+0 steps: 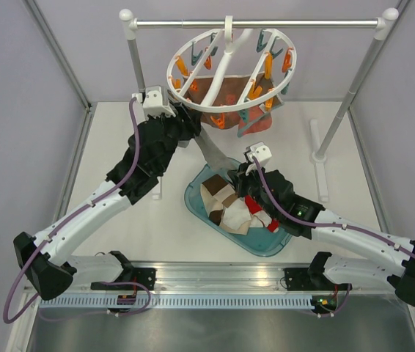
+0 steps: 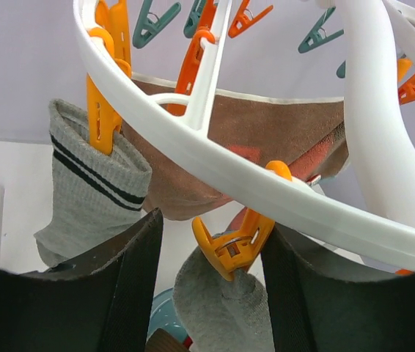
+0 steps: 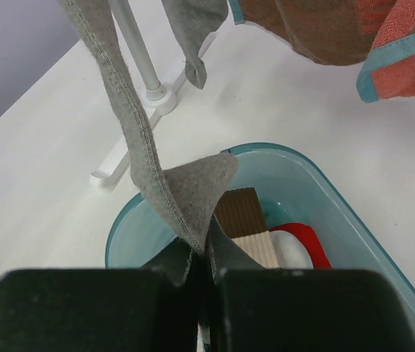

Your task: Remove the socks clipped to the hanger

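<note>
The white ring hanger (image 1: 229, 70) hangs from the rail with orange and teal clips. My left gripper (image 2: 209, 224) is open, its fingers (image 2: 123, 293) either side of an orange clip (image 2: 233, 246) that pinches a plain grey sock (image 2: 222, 312). The right-hand finger touches the clip. A grey sock with dark stripes (image 2: 90, 191) hangs from another orange clip to the left. The plain grey sock (image 1: 211, 150) runs taut down to my right gripper (image 3: 204, 253), which is shut on its lower end (image 3: 185, 191) over the basin.
A teal basin (image 1: 191, 196) below the hanger holds several loose socks, among them a brown and beige one (image 3: 248, 227) and a red and white one (image 3: 303, 246). Brown and coral cloths (image 1: 226, 92) hang from the ring. The metal rail (image 1: 259, 23) stands on white posts.
</note>
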{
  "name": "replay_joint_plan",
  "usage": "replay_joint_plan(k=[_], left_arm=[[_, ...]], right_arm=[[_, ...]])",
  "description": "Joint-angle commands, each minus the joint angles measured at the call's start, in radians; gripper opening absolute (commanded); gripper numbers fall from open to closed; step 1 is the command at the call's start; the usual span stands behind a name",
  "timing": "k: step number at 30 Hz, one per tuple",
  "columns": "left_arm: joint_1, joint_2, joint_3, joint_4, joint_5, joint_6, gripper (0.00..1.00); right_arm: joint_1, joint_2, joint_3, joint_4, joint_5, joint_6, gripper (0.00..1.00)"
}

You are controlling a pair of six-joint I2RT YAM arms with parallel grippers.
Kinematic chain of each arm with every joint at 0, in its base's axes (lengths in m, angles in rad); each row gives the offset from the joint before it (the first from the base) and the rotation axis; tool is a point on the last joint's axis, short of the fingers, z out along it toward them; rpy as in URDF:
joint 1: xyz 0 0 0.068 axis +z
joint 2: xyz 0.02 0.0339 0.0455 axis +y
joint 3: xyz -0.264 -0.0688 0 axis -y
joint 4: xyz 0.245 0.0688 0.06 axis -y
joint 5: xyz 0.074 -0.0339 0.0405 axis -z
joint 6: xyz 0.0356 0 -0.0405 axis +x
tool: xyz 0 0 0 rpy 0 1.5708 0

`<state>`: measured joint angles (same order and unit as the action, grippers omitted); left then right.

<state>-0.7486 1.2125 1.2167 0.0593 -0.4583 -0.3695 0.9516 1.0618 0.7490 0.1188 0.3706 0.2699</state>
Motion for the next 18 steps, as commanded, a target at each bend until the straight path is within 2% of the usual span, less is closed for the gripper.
replay_joint_plan(k=[1, 6, 11, 14, 18], left_arm=[[-0.003, -0.007, 0.046, 0.050, -0.036, -0.020, 0.59], [-0.003, -0.008, 0.047, 0.056, -0.049, -0.016, 0.57], [-0.003, -0.008, 0.052, 0.066, -0.059, -0.008, 0.50], [-0.003, -0.008, 0.058, 0.068, -0.053, -0.002, 0.42], [-0.003, -0.007, 0.064, 0.068, -0.040, 0.009, 0.22]], right_arm=[[0.004, 0.006, 0.027, 0.024, 0.001, 0.009, 0.01], [0.006, 0.010, 0.023, 0.025, 0.002, 0.009, 0.01], [0.006, 0.004, 0.016, 0.024, 0.008, 0.009, 0.01], [0.006, 0.003, 0.015, 0.022, 0.010, 0.009, 0.01], [0.006, 0.004, 0.015, 0.022, 0.010, 0.008, 0.01]])
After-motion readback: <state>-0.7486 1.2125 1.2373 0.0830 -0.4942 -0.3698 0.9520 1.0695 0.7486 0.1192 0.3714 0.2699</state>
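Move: The orange clip pinning the grey sock sits practically between the left hand's open fingers, about 1 cm ahead and 1 cm to the right, at finger height. From the left hand, the striped sock hangs some 9 cm ahead and 6 cm left, the brown cloth about 10 cm ahead and 4 cm right. The right hand grips the grey sock's lower end; from it the clip is roughly 10 cm ahead, 9 cm left and 16 cm up. The left fingers close on the orange clip from both sides, pinching its handles as their opening shrinks to about half, while the hand first eases slightly left and then lifts, about 1.5 cm in all, barely turning. The right hand stays in place with its shut fingers keeping hold of the grey sock's lower end. ##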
